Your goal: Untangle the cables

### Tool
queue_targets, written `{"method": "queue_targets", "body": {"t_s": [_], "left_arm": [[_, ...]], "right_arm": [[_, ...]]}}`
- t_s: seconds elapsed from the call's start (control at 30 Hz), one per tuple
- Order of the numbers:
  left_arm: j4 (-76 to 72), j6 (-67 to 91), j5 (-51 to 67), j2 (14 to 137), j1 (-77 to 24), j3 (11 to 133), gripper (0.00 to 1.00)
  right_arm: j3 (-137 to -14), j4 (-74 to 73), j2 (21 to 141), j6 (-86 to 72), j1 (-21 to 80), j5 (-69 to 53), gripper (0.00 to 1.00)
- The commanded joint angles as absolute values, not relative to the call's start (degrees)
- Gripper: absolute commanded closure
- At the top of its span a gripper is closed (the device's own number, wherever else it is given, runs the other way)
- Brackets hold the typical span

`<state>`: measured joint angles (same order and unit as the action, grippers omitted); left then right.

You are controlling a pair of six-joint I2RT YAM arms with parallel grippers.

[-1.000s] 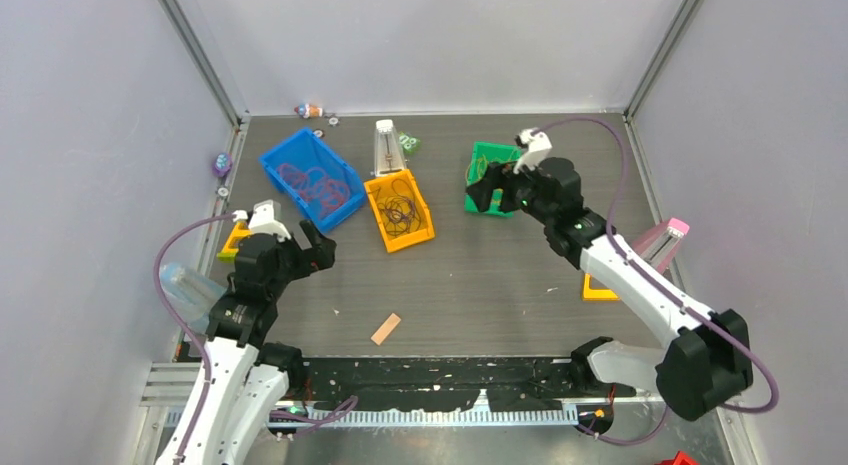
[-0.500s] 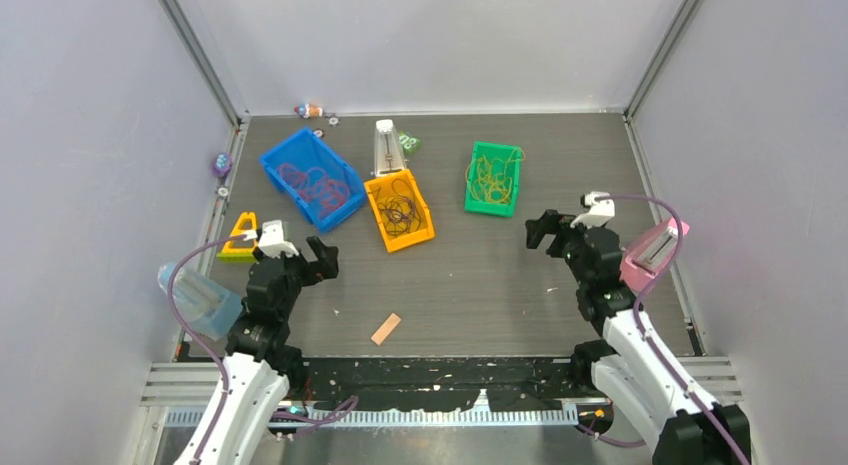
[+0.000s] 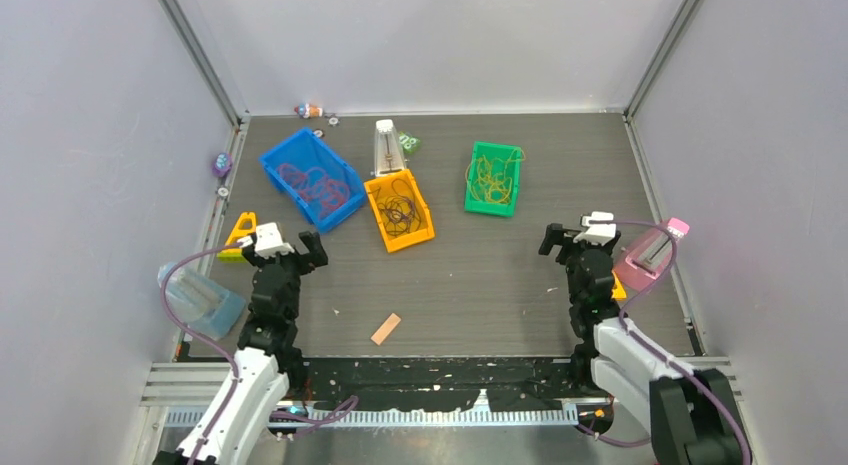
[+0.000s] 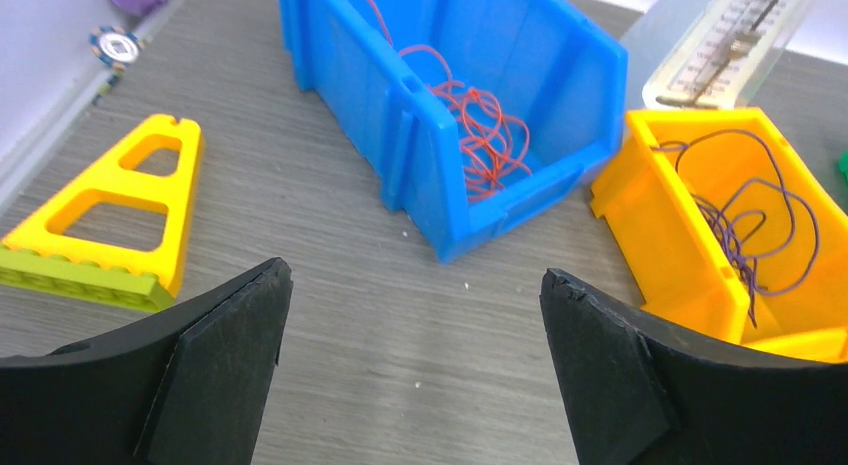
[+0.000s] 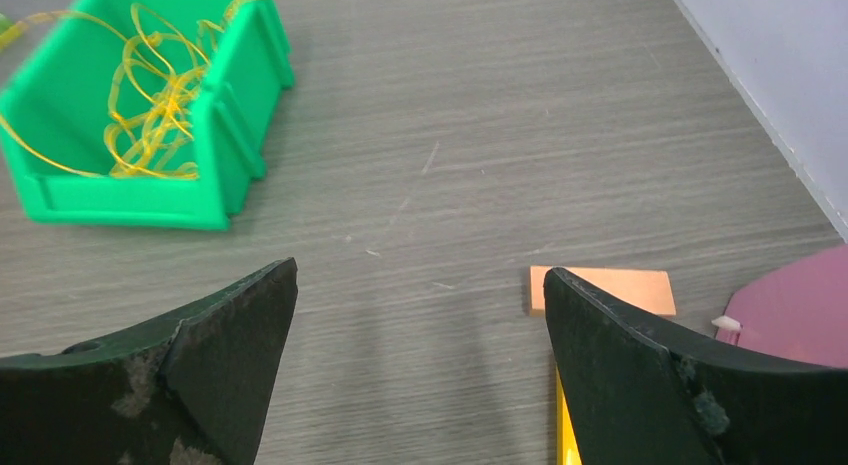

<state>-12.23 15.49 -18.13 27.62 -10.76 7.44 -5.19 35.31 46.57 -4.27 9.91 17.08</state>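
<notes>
The cables lie sorted in three bins. Red cables (image 4: 480,125) fill the blue bin (image 3: 312,178), dark purple cables (image 4: 745,215) the orange bin (image 3: 400,210), and yellow cables (image 5: 150,115) the green bin (image 3: 493,178). My left gripper (image 3: 283,247) hangs open over bare table, short of the blue and orange bins, and in the left wrist view the left gripper (image 4: 415,285) holds nothing. My right gripper (image 3: 578,237) is open too, near the right side and well back from the green bin. In the right wrist view the right gripper (image 5: 420,285) is empty.
A yellow triangular frame (image 3: 240,235) lies just left of my left gripper, with a translucent blue container (image 3: 200,300) nearer the edge. A pink block (image 3: 650,255) and an orange tile (image 5: 605,288) sit by my right gripper. An orange strip (image 3: 386,329) lies front centre, and a clear metronome-like case (image 3: 386,148) stands behind the orange bin.
My right arm has pulled back from over the green bin to the near right of the table, its jaws widening. My left arm has come down slightly.
</notes>
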Motion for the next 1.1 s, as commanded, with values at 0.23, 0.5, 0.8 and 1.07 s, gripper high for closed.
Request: {"method": "queue_targets", "body": {"t_s": [0.23,0.5,0.8,1.07], "left_arm": [[-54.7,4.0,-24.9,52.7,-10.5,3.0,0.05],[-39.4,3.2,-18.8,60.9,-6.6,14.4,0.09],[-32.8,3.5,-13.0,65.0,-3.9,20.0,0.24],[-61.1,-0.4,-7.3,70.4,-0.8,8.9,0.25]], "right_arm": [[-9.0,54.0,63.1,0.4,10.0,21.8,0.02],[-7.4,76.3,79.2,8.9,10.2,20.0,0.02],[-10.4,68.9,78.9,5.3,8.7,24.1,0.05],[-10.4,69.4,79.0,5.2,8.8,24.0,0.05]]}}
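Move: Both hands are open and empty, and the cables already lie in the bins. The blue bin with the red cable is about 17 cm ahead of the left hand, 5 cm to its right and 10 cm below. The orange bin is 9 cm ahead and 25 cm right, the yellow triangle 4 cm ahead and 14 cm left. From the right hand, the green bin is some 17 cm ahead, 19 cm left and 9 cm below; the pink holder is level, 20 cm right. Both empty hands ease forward, left about 7 cm towards the blue bin, partly closing; right 4 cm, slightly sinking. ##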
